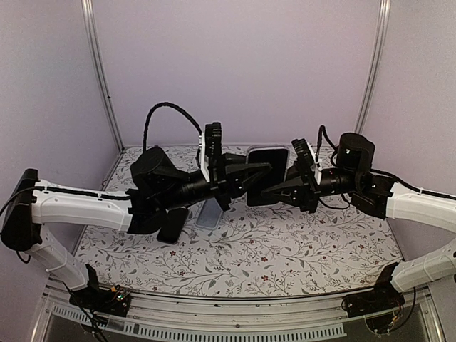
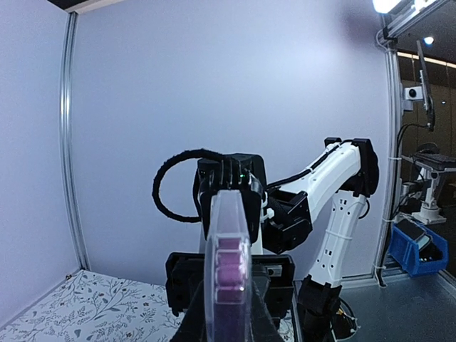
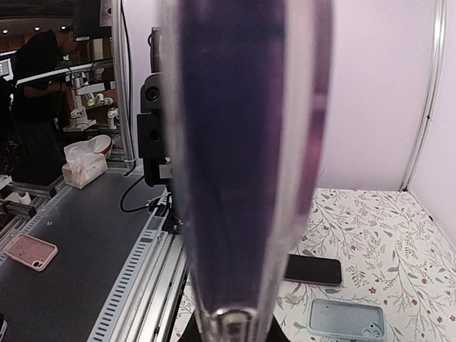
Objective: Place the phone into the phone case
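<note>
A purple phone [image 1: 274, 160] stands upright in the air over the middle of the table, its dark screen towards the top camera. A clear phone case [image 2: 228, 206] wraps it. Edge-on in the left wrist view, the purple phone [image 2: 229, 267] shows through the shell. The right wrist view has the phone [image 3: 228, 142] filling the centre, with the clear case [image 3: 308, 142] rim beside it. My left gripper [image 1: 262, 169] [image 2: 228, 317] is shut on the cased phone from the left. My right gripper [image 1: 267, 191] [image 3: 235, 331] is shut on it from the right. I cannot tell whether every edge is seated.
A black phone [image 1: 173, 224] [image 3: 312, 270] and a pale blue-grey case [image 1: 210, 212] [image 3: 347, 319] lie on the floral mat [image 1: 285, 249] under the left arm. Aluminium posts [image 1: 100, 71] and pale walls close the back and sides. A pink phone [image 3: 30, 251] lies outside on the bench.
</note>
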Available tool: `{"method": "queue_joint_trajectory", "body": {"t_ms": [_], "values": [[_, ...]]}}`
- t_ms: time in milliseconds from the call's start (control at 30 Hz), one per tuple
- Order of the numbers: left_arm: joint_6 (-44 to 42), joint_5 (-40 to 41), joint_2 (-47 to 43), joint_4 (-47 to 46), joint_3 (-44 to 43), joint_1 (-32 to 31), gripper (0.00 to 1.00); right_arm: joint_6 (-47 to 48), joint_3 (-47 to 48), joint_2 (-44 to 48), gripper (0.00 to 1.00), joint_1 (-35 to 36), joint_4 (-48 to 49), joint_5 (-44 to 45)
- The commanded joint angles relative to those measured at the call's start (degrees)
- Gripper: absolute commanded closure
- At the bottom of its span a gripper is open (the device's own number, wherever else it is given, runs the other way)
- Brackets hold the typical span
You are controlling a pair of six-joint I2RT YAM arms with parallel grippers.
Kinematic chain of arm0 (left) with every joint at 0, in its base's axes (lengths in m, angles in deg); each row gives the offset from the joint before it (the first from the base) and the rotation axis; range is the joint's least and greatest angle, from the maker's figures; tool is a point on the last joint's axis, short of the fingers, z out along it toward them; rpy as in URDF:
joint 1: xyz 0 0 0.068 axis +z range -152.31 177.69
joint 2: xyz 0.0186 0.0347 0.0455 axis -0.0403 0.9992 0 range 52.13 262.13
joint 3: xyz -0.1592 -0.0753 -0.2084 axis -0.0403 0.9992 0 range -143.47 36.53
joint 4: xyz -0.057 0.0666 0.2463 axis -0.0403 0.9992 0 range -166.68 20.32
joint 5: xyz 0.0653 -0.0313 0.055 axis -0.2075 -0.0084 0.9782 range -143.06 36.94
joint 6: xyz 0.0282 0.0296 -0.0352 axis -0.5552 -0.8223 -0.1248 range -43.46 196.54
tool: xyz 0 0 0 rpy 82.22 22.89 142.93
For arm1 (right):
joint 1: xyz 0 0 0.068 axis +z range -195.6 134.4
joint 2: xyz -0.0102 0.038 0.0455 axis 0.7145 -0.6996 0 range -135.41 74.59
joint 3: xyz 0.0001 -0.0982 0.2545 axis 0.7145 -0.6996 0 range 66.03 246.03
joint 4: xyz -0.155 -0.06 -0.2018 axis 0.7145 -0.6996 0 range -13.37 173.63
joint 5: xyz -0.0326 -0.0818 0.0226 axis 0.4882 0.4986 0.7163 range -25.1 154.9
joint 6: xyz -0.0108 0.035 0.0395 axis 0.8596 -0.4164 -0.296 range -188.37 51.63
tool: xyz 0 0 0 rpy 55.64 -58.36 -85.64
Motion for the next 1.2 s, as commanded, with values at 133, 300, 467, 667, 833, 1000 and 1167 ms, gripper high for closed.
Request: {"method": "queue_joint_trajectory", "body": {"t_ms": [133,300,467,667,833,1000,1167], "values": [[9.8,25.4,1.5,-5.7,3.1,0.2,1.0,-4.7,1.6,0.1,0.01,2.8,0.3,26.7],[12.3,37.2,4.4,-14.6,6.6,0.0,1.0,-4.1,5.7,-4.5,0.01,11.3,-3.5,49.5],[15.3,40.1,6.6,-20.9,8.1,-1.0,1.0,-5.5,13.1,-13.7,0.01,12.6,-11.5,65.3],[18.0,40.5,7.3,-26.4,10.5,-1.3,1.0,-6.3,12.5,-16.7,0.01,12.6,-9.8,61.9],[16.5,42.9,5.6,-29.0,12.9,-0.5,1.0,-2.2,6.1,-13.2,0.01,12.6,-6.8,50.2],[17.0,42.7,3.6,-25.6,13.1,0.5,1.0,1.6,0.6,-6.1,0.01,12.5,-3.9,49.3],[19.5,39.8,5.6,-24.6,11.6,0.4,1.0,1.1,4.7,-9.1,0.01,12.5,-5.5,54.5]]}}
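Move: Both hands still hold the phone in its clear case by opposite long edges. Its middle is about 3 cm right of and 3 cm below the left hand, and some 3 cm left of and 3 cm above the right. From the left hand, the blue case on the table lies about 15 cm ahead, 11 cm left and 37 cm down. The spare phone is roughly 11 cm ahead, 25 cm left and equally low. Open the right gripper wide to free the phone's right edge, keeping the left gripper shut on it. Swing both hands about 11 cm forward, drifting left and down, the left turning some 35 degrees counter-clockwise and rolling, the right clockwise. Then sink the open right hand while drawing it back a little towards the phone's lower end, and raise the left slightly. ##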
